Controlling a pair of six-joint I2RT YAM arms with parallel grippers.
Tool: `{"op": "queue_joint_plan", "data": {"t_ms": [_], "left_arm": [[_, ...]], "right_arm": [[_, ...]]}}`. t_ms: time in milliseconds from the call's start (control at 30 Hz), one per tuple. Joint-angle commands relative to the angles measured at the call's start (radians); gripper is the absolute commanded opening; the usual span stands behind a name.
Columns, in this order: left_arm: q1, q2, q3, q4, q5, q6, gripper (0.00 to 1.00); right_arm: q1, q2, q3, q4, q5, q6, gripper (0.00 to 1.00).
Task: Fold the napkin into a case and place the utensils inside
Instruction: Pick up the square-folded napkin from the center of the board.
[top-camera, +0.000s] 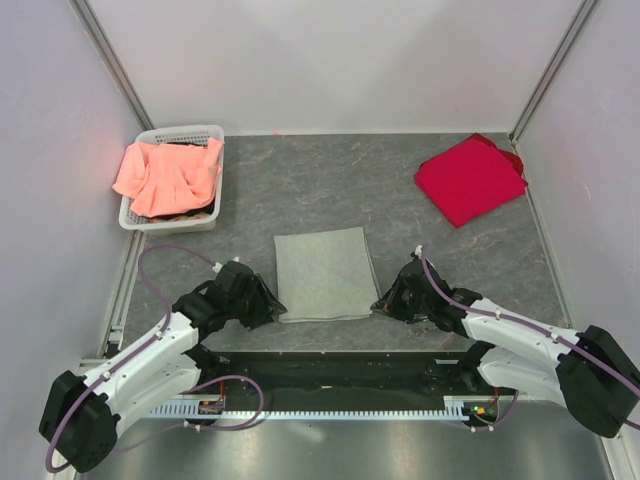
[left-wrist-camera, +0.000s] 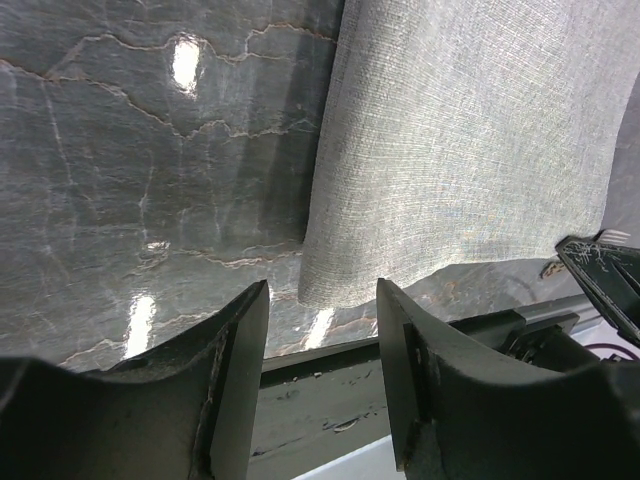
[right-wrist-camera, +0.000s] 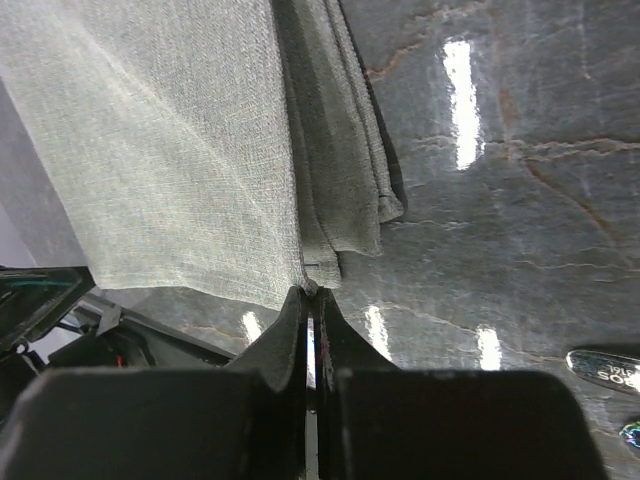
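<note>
The grey-green napkin (top-camera: 322, 273) lies folded flat on the dark table between my two arms, with its layered right edge showing in the right wrist view (right-wrist-camera: 340, 170). My right gripper (top-camera: 385, 300) (right-wrist-camera: 311, 292) is shut on the napkin's near right corner. Just short of the near left corner (left-wrist-camera: 330, 280), my left gripper (top-camera: 270, 303) (left-wrist-camera: 323, 285) stands open, holding nothing. A silvery utensil end (right-wrist-camera: 605, 368) lies on the table right of the right gripper. Other utensils are partly in view.
A white basket (top-camera: 215, 135) holding a salmon-orange cloth (top-camera: 165, 175) stands at the back left. A red cloth (top-camera: 468, 178) lies at the back right. A black rail (top-camera: 340, 365) runs along the table's near edge, and walls close in both sides.
</note>
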Motion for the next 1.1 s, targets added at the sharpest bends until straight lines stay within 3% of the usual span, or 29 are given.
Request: {"op": "queue_joint_plan", "data": {"t_ms": [0,167,433,533,567,600,733,933,1067], "left_arm": [[0.003,0.009,0.04,0.01,-0.003,0.054,0.56],[0.003,0.022,0.04,0.01,0.0,0.059,0.56],[0.002,0.093,0.057,0.035,0.01,0.106,0.57],[0.003,0.136,0.059,0.059,0.022,0.111,0.56],[0.002,0.144,0.059,0.066,0.023,0.111,0.55],[0.002,0.15,0.059,0.069,0.022,0.109,0.53],[0.003,0.08,0.024,0.066,-0.018,0.085,0.21],[0.003,-0.014,-0.053,0.099,-0.008,0.019,0.08],[0.003,0.001,-0.061,0.103,0.0,0.016,0.02]], "right_arm": [[0.008,0.028,0.008,0.006,-0.027,-0.056,0.03],[0.034,0.086,0.029,0.046,-0.052,-0.064,0.0],[0.039,0.088,0.04,0.064,-0.056,-0.061,0.04],[0.039,0.092,0.043,0.066,-0.061,-0.062,0.1],[0.04,0.094,0.042,0.066,-0.064,-0.061,0.17],[0.04,0.092,0.042,0.067,-0.066,-0.062,0.19],[0.04,0.088,0.037,0.066,-0.078,-0.059,0.33],[0.042,0.098,0.034,0.053,-0.075,-0.062,0.45],[0.05,0.126,0.04,0.061,-0.072,-0.062,0.46]]}}
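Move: The gray folded napkin's near-left corner lies between the left hand's open fingers, about 2 cm below; the napkin's middle is some 8 cm ahead and 9 cm to the right. The right hand still pinches the near-right corner, with the napkin's middle about 7 cm ahead, 10 cm to its left and 2 cm below. The utensils lie roughly 13 cm to the right of that hand and 2 cm nearer the base. Right hand brings its corner 2 cm back and down, opens; left hand dips 2 cm, pinches the near-left corner. ##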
